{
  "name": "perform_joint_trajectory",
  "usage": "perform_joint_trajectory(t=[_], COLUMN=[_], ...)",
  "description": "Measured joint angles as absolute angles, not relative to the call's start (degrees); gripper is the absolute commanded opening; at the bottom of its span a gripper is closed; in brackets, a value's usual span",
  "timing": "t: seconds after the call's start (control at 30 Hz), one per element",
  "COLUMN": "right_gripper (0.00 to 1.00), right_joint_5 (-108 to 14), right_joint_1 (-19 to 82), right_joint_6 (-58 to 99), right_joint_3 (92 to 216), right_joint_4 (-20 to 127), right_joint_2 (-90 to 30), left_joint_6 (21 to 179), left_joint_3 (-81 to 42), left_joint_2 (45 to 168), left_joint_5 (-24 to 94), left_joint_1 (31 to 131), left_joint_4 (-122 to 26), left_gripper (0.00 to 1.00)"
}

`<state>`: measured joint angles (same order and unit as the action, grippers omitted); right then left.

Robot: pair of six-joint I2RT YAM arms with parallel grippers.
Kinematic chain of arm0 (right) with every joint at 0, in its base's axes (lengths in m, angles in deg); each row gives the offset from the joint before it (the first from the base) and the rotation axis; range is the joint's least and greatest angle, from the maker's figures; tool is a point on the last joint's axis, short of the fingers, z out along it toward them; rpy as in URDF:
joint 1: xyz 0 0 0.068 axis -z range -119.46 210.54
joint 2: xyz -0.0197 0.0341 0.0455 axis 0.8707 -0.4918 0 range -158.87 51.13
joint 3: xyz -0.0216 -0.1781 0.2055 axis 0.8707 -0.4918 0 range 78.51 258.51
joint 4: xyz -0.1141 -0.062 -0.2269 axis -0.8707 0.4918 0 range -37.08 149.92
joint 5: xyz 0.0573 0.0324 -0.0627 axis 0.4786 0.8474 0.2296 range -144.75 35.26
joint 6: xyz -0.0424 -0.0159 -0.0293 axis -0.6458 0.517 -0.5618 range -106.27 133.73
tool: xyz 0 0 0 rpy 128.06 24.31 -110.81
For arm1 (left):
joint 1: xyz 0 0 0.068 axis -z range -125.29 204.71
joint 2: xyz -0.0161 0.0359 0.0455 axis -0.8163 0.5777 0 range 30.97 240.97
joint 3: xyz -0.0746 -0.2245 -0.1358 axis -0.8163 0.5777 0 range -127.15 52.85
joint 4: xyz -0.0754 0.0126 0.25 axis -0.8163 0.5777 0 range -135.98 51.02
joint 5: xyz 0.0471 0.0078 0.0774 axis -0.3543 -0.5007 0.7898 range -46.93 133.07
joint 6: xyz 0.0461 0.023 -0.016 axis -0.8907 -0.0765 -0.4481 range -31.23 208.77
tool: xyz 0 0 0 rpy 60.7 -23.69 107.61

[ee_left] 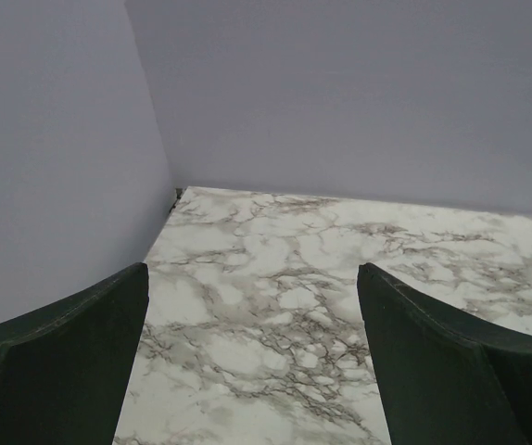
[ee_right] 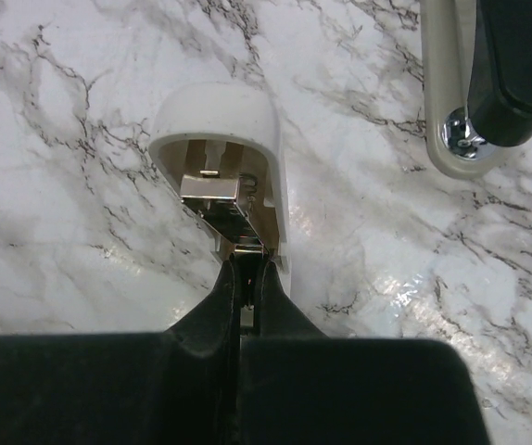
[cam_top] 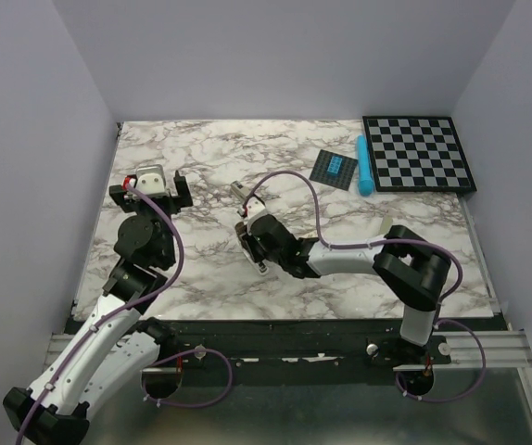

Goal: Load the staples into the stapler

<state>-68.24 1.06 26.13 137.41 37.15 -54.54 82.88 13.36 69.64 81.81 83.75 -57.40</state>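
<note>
The stapler (ee_right: 220, 130) lies on the marble under my right gripper (ee_right: 247, 264). It shows a white rounded shell with a shiny silver channel (ee_right: 218, 199) inside. My right fingers are shut, with their tips at the near end of that channel. A small pale bit sits deep between them, too hidden to name, so the staples cannot be made out. From above, my right gripper (cam_top: 246, 234) is at mid-table over the stapler (cam_top: 242, 226). At the far left my left gripper (cam_top: 151, 183) stands open over bare marble, and its wrist view shows nothing between the fingers (ee_left: 81, 343).
A beige bar (ee_right: 437, 102) carrying a black, chrome-tipped piece (ee_right: 507, 65) lies behind the stapler, slightly to its left. At the back right are a checkerboard (cam_top: 419, 153), a cyan cylinder (cam_top: 365, 165) and a dark square mat with a blue piece (cam_top: 335, 169). Grey walls surround the table.
</note>
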Motion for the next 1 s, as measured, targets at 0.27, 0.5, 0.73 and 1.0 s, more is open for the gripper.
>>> perform_joint_trajectory(t=[0.27, 0.5, 0.73, 1.0], right_gripper=[0.11, 0.43, 0.54, 0.58], right_joint_5=[-72.9, -74.0, -74.6, -75.1], right_joint_1=[-0.4, -0.5, -0.5, -0.2], right_joint_6=[33.4, 35.3, 35.3, 35.4], right_joint_3=[138.8, 139.3, 141.1, 145.3], right_joint_4=[40.6, 42.8, 49.7, 61.3], right_joint_2=[-56.2, -55.7, -51.9, -47.2], left_joint_6=[85.0, 85.7, 86.1, 86.3], left_joint_3=[13.4, 13.4, 13.4, 13.4], left_joint_2=[69.6, 69.6, 69.6, 69.5], left_joint_5=[79.5, 78.4, 77.9, 77.9], left_joint_1=[82.0, 81.7, 81.3, 81.3], left_joint_4=[-57.0, -56.9, -56.6, -56.6], left_gripper=[0.99, 0.99, 0.99, 0.99])
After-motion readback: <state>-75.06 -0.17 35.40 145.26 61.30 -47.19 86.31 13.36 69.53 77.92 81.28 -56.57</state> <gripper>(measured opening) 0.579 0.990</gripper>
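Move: Right at the closed right fingertips lies the open white stapler, its middle about 1 cm back of the hand point and 2 cm below, its head reaching ahead and to the left. The black-topped stapler lies some 12 cm ahead; loose staple strips are about 6 cm to the right and 1 cm ahead, the staple box about 14 cm right and 4 cm ahead. From the left hand, the white stapler is roughly 19 cm right, 2 cm back and 30 cm down. Pressing down about 1.5 cm at the white stapler's rail, just behind its raised head, the shut right fingertips first sink while the hand turns roughly 10 degrees clockwise. Then the fingers open to a bit over half, come free of the rail, and the hand climbs some 5.5 cm, drifting about 3 cm to the right. ##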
